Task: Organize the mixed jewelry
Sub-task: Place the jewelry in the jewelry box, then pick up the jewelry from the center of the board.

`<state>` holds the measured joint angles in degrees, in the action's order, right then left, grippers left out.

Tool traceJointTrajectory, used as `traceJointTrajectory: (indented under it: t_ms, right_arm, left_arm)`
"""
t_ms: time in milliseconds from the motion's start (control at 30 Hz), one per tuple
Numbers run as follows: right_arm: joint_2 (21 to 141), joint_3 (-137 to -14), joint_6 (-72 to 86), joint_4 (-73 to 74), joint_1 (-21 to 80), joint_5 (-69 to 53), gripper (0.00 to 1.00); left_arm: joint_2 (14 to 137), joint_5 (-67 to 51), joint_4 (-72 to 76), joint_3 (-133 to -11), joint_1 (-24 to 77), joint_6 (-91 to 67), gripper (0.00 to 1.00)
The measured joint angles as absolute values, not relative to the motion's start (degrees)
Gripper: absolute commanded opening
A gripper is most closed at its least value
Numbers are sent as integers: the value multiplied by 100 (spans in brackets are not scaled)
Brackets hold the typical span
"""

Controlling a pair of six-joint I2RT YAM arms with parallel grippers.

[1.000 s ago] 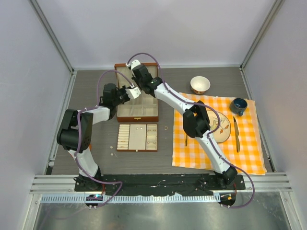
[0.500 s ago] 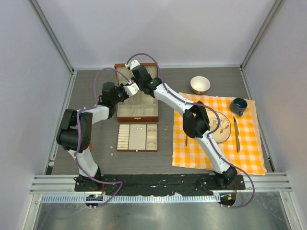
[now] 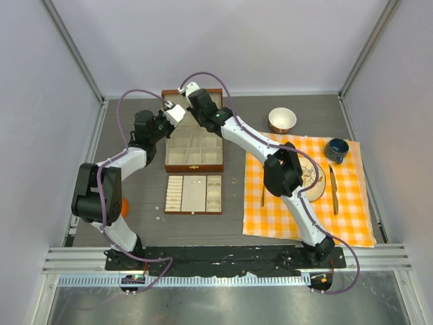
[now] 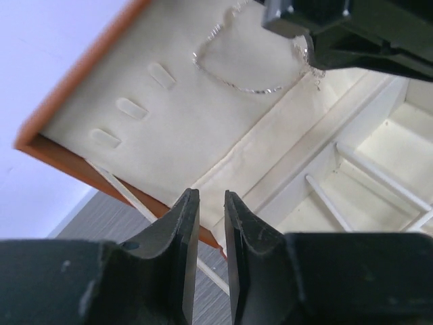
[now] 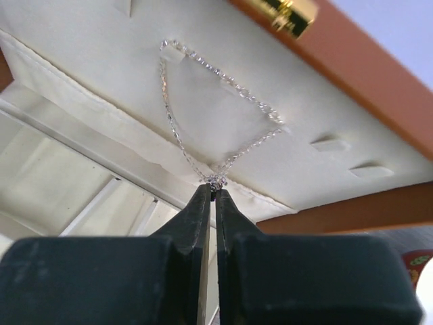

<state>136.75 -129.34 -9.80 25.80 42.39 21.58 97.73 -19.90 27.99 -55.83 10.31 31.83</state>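
A thin silvery chain necklace hangs in a loop over the small pegs on the cream lining of the wooden box's open lid. My right gripper is shut on the chain's lower end, at the lid. In the left wrist view the chain shows under the right gripper. My left gripper is narrowly open and empty, just off the lid's left corner. Tiny pieces lie in the cream-lined tray; a small ring lies beside it.
The wooden box has empty cream compartments. An orange checked cloth on the right carries a plate, gold fork, knife and blue cup. A bowl stands behind it.
My left arm has raised and turned its gripper a little by the lid's left corner. The right gripper has stayed at the lid.
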Motion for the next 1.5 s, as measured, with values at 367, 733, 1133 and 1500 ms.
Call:
traceJointTrajectory:
  t_ms: [367,733,1133,1500]
  right_arm:
    - [13021,-12326,-974,2545,4263,1970,51]
    - [11723,-10814,-943,2565,4265,1225,55]
    - [9946,-9201,-1378,2300,4115,998,55]
    - [9588,-7861,-1846,2475,3651,307,55]
  left_arm:
    - [8997,-1955,2246,-5581,1024,2569,41]
    - [8403,-1929,1096,-5695,923,1966,51]
    - [7428,-1809,-99,-5802,921,1483,59]
    - [6600,-1553,-1367,-5728,919,1369,84]
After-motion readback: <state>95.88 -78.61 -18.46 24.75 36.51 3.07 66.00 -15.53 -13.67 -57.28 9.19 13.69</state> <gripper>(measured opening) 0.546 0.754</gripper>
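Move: The right fingers, shut, still hold the necklace's lower end in front of the open lid. The necklace's middle lies about 3 cm ahead of them and 3 cm up, straight on. The lid's middle is some 3 cm ahead, 2 cm left, about level in height; the box's compartments centre about 8 cm back, 1 cm left, 10 cm below. From the slightly open left hand, the necklace is roughly 9 cm right, 2 cm ahead and 1 cm higher. The right fingers let go of the necklace's end, opening to about half as the hand lifts off and backs away from the lid. That hand then swings back and right, roughly 14 cm and 12 cm in all, arching up and sinking again past the box's right side while turning counter-clockwise. The left hand rises and withdraws back, opening wide as its fingers tip down. ##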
